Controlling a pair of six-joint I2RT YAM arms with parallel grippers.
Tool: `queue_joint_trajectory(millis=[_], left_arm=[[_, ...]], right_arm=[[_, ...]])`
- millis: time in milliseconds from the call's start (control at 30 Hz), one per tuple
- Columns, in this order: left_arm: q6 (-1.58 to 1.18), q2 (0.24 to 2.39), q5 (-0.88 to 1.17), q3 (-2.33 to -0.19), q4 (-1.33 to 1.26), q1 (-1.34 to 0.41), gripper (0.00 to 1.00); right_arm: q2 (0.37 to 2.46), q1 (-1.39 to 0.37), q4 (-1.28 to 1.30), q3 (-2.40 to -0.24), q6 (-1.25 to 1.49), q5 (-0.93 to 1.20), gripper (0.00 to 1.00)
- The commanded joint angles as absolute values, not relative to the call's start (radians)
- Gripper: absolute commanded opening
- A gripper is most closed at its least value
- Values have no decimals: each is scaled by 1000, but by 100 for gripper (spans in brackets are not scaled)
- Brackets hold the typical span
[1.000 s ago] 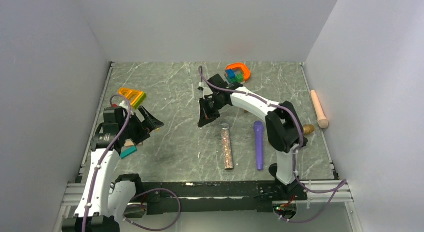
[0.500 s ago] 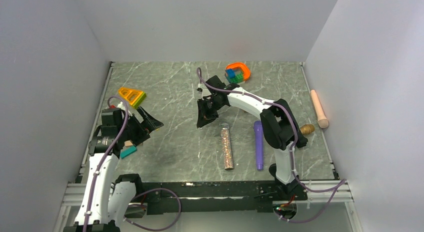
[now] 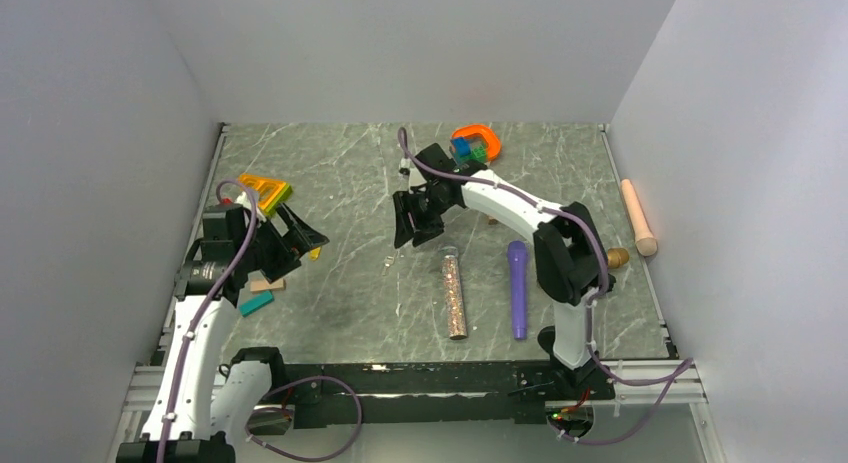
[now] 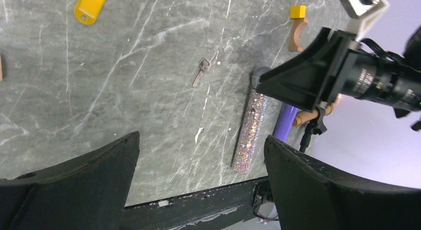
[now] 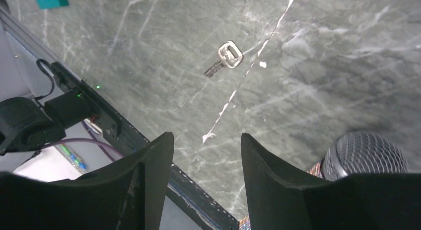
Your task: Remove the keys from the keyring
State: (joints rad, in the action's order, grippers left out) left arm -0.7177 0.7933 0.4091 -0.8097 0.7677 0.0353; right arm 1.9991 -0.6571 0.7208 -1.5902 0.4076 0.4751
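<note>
A small metal key [image 5: 226, 57] lies flat on the marble table, alone, with no ring on it that I can make out. It also shows in the left wrist view as the key [image 4: 201, 71] and from above as a speck [image 3: 390, 263]. My right gripper [image 5: 207, 136] hovers above and near it, open, with nothing between its fingers; from above the right gripper [image 3: 412, 228] sits mid-table. A flat yellow tag [image 4: 89, 6] with a hole lies apart, to the left. My left gripper [image 4: 202, 137] is wide open and empty, over the tag [image 3: 314, 253].
A glitter tube [image 3: 455, 293] and a purple cylinder [image 3: 517, 288] lie right of the key. An orange-yellow triangular frame [image 3: 265, 191] lies at the far left, an orange arch with coloured blocks [image 3: 475, 143] at the back, a wooden peg [image 3: 638, 216] by the right wall, and a teal block [image 3: 256, 303] near left.
My right gripper has opened from shut and the key now lies free on the table below it. My left arm has shifted slightly forward, still open.
</note>
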Motion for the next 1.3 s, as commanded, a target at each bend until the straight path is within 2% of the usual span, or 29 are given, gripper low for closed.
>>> queue_joint_trajectory(millis=[0, 167, 333, 400, 467, 567, 967, 1267], left_arm=[[-700, 804, 391, -867, 758, 25, 99], [-694, 821, 398, -882, 739, 19, 98], [-669, 845, 407, -910, 718, 15, 99], [-658, 859, 414, -922, 707, 12, 100], [-654, 867, 420, -929, 691, 10, 99], [-657, 878, 437, -946, 660, 9, 99], [-557, 926, 373, -1117, 602, 6, 100], [-595, 828, 247, -1048, 427, 6, 99]], right_arm=[[1825, -658, 772, -1627, 370, 412, 57], [1716, -658, 799, -1594, 364, 364, 64], [1617, -658, 825, -1559, 365, 306, 81], [1579, -658, 838, -1550, 364, 284, 84], [1543, -658, 851, -1540, 363, 265, 93], [1486, -658, 851, -1507, 366, 242, 99], [1238, -658, 805, -1366, 392, 202, 100], [1053, -658, 657, -1233, 472, 113, 100]])
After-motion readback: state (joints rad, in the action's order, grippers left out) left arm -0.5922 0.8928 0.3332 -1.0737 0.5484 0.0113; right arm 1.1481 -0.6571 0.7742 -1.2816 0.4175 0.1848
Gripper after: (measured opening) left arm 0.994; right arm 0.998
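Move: The silver key lies flat, roughly 5 cm to the right hand's left, about 1 cm back and some 6 cm below. From that hand, the middle of the glitter microphone is about 11 cm right and 8 cm back; the purple one's is about 24 cm right and 8 cm back. From the left hand, the silver key is some 16 cm right and 5 cm ahead, the yellow tag about 6 cm straight ahead, both 16 cm below. Lift the empty right gripper quickly away from the silver key, about 18 cm in all, then also carry it right towards the glitter microphone and somewhat back, opening the fingers from half to full and swinging their tips forward some 30 degrees. Meanwhile raise the open, empty left gripper about 12 cm and forward past the yellow tag, tipping it up. ##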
